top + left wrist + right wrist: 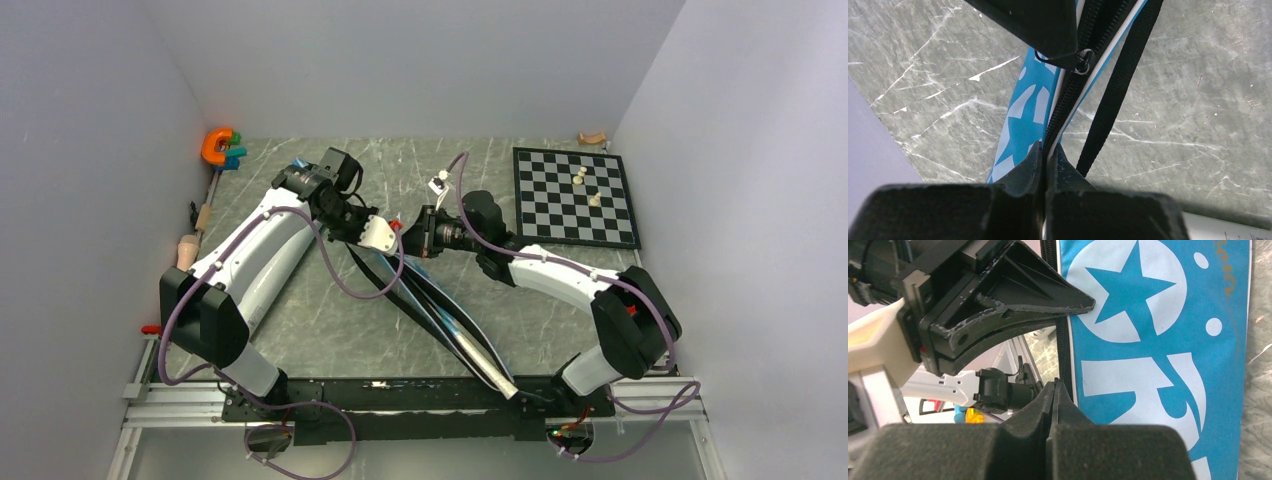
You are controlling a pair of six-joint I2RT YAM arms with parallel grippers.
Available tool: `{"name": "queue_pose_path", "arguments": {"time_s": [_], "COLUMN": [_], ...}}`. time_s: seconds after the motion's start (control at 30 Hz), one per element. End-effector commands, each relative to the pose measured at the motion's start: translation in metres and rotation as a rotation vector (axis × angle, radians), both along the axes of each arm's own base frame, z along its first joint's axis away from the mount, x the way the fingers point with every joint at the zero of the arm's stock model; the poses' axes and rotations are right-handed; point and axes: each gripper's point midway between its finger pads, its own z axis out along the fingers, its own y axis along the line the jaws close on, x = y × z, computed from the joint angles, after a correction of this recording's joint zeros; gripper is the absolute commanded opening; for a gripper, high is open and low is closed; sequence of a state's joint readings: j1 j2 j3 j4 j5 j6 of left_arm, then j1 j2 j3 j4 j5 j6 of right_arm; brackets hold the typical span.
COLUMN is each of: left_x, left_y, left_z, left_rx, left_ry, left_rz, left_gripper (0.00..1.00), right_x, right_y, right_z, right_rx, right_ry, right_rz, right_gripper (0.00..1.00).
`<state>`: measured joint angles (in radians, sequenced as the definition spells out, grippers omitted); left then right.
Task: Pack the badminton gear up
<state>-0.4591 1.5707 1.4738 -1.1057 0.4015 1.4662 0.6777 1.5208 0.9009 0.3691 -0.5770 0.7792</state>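
Observation:
The blue "SPORT" bag (445, 310) lies slanted across the middle of the table, its narrow end (497, 375) near the front edge. Both grippers meet at its far end. My left gripper (1048, 147) is shut on the bag's black zipper edge (1068, 90), with the black strap (1113, 100) running beside it. My right gripper (1056, 384) is shut on the zipper line next to the white-lettered blue panel (1148, 340). In the left wrist view, its fingers (1048, 25) sit right at the small zipper pull (1083, 62). From above, the left gripper (395, 238) and right gripper (413, 243) nearly touch.
A black-and-white chessboard (575, 225) with a few pale pieces (580, 178) lies at the back right. An orange C-shaped toy (217, 145) sits in the back left corner. Small wooden pieces (188, 250) lie along the left wall, and another (592, 138) sits behind the board.

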Motion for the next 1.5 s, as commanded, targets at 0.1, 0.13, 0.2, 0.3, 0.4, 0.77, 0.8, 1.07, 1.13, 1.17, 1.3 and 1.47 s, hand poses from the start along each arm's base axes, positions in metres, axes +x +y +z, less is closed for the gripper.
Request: {"name": "queue_pose_path", "arguments": {"time_s": [0.1,0.13,0.2,0.3,0.4,0.77,0.8,1.07,1.13,1.17,1.3,1.47], "left_x": [0.008,0.009,0.008,0.008,0.008,0.012,0.013,0.015,0.015,0.015,0.017,0.018], "left_y": [-0.005,-0.005,-0.005,-0.004,-0.004,-0.002,-0.001,-0.001,-0.001,0.0,0.002,0.001], "left_z": [0.013,0.014,0.014,0.014,0.014,0.014,0.014,0.015,0.015,0.015,0.012,0.014], "left_rx": [-0.025,-0.025,-0.026,-0.022,-0.021,-0.011,-0.01,-0.008,-0.006,-0.004,0.004,0.0], "left_ry": [-0.034,-0.034,-0.033,-0.035,-0.035,-0.036,-0.035,-0.033,-0.035,-0.036,-0.04,-0.043], "left_rz": [0.019,0.02,0.021,0.022,0.024,0.039,0.04,0.049,0.049,0.05,0.054,0.054], "left_gripper": [0.0,0.0,0.0,0.0,0.0,0.0,0.0,0.0,0.0,0.0,0.0,0.0], "right_x": [-0.009,-0.009,-0.01,-0.011,-0.014,-0.028,-0.03,-0.04,-0.045,-0.046,-0.052,-0.052], "right_y": [-0.004,-0.004,-0.004,-0.006,-0.008,-0.025,-0.027,-0.036,-0.04,-0.042,-0.049,-0.053], "right_z": [0.038,0.037,0.035,0.034,0.032,0.026,0.026,0.019,0.015,0.013,0.01,0.013], "right_rx": [0.091,0.09,0.089,0.088,0.09,0.066,0.066,0.052,0.045,0.041,0.03,0.015], "right_ry": [-0.083,-0.081,-0.076,-0.075,-0.072,-0.073,-0.073,-0.061,-0.055,-0.053,-0.045,-0.062], "right_rz": [0.005,0.006,0.008,0.005,0.001,-0.034,-0.038,-0.052,-0.055,-0.063,-0.073,-0.09], "right_gripper": [0.0,0.0,0.0,0.0,0.0,0.0,0.0,0.0,0.0,0.0,0.0,0.0]}}
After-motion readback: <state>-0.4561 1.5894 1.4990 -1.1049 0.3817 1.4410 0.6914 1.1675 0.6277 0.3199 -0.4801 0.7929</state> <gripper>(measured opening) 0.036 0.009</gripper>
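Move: The right hand already has the zip pull between its closed fingertips. The open near end of the badminton bag lies some 25 cm back and 22 cm to its right, about 15 cm lower. The middle of the black strap is roughly 8 cm back, 2 cm right and 19 cm below it. From the left hand, which pinches the closed zip edges, the zip pull is about 8 cm right and 3 cm back, and the white tube's middle some 21 cm left and 2 cm back, on the table. The right fingertips drag the zip pull along the zip, away from the left hand towards the bag's near end; the hand goes about 7 cm in all, back and right in equal parts, turning slightly clockwise. They come free of the pull before the end and stay shut. The left hand keeps its pinch as anchor, is drawn about 1 cm to the right, then springs back. ##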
